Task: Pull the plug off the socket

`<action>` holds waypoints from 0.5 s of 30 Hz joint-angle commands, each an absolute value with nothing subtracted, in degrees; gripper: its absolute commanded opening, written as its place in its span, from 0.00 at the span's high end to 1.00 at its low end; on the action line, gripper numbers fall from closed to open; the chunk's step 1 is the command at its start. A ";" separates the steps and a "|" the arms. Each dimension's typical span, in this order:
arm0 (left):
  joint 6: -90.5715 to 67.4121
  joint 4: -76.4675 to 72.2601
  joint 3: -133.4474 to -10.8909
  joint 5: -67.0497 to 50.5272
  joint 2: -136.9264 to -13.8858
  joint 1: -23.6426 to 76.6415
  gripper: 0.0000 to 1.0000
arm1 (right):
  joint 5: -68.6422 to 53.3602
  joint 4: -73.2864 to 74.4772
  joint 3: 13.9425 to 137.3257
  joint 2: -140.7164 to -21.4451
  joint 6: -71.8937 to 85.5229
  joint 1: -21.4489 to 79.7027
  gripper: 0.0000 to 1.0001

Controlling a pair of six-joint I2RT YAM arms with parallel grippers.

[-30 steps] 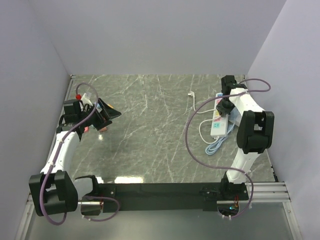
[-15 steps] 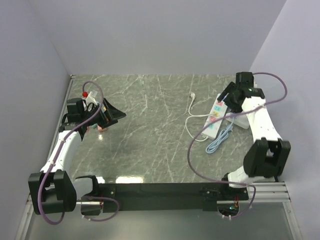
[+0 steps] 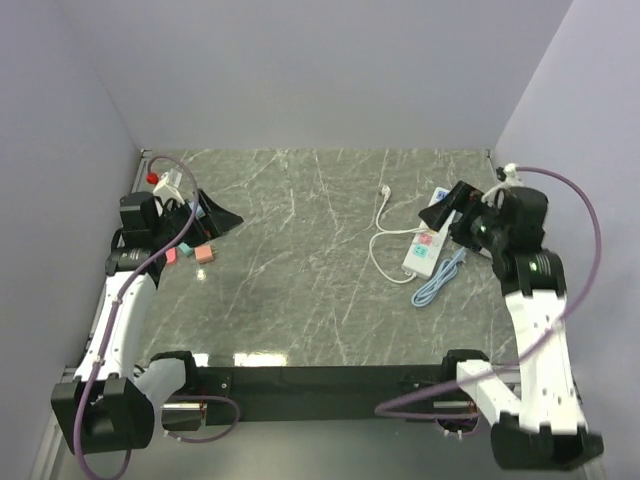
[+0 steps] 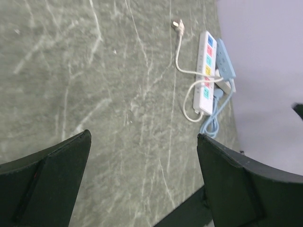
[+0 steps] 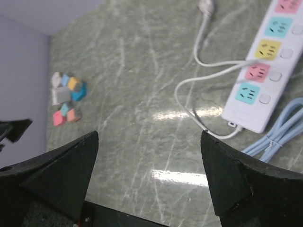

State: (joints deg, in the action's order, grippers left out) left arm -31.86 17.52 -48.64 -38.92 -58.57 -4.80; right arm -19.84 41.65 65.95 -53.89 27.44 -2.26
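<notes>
The socket [image 3: 422, 245] is a long white power strip with coloured outlets, lying at the right of the table; it also shows in both wrist views [image 4: 206, 71] [image 5: 265, 71]. Its thin white cord loops to a white plug [image 3: 383, 190] [image 4: 177, 24] [image 5: 206, 5] that lies loose on the table, apart from the strip. No plug sits in the outlets I can see. My right gripper [image 3: 452, 220] [image 5: 148, 135] hangs open above the strip's far end, holding nothing. My left gripper [image 3: 222, 222] [image 4: 143, 137] is open at the far left, empty.
A coiled blue cable [image 3: 437, 280] [image 5: 279, 139] and a light-blue strip [image 4: 225, 59] lie against the socket's right side. Several small coloured blocks [image 3: 190, 255] [image 5: 68, 97] sit at the left, under my left gripper. Walls close in on three sides.
My right gripper has opened, and its arm has lifted up off the socket. The socket has shifted slightly left. My left arm drew back a little.
</notes>
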 commanded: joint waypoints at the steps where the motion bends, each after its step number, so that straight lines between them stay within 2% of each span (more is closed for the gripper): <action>1: -30.06 17.84 -51.07 -33.84 -55.82 -4.66 0.01 | -24.25 40.78 64.87 -44.58 25.67 -2.02 0.05; 8: -29.53 20.21 -52.03 -31.20 -52.21 -4.75 0.01 | -24.15 42.28 60.03 -33.85 27.60 -1.85 0.04; 15: -28.92 22.67 -53.88 -28.92 -49.13 -4.75 0.01 | -24.43 46.66 62.31 -32.78 27.42 -0.88 0.04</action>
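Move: The power strip, its plugs all off, lies with its middle about 13 cm ahead of my right hand, 6 cm to its right and some 21 cm below. The strip's own white plug is about 24 cm ahead and 4 cm left; the blue cord coil lies level with my hand and 7 cm right. From my left hand the strip is about 10 cm ahead and 50 cm right, 16 cm below; the orange plug is 3 cm ahead and 10 cm left. Empty and wide open, my right hand keeps backing away from the power strip, about 8 cm towards my base. It climbs some 5 cm on the way, then sinks slightly, while its fingers tip up by 10 to 15 degrees. I lift my open left hand about 3 cm and ease it 2 cm left, turning a little counter-clockwise, touching nothing. ##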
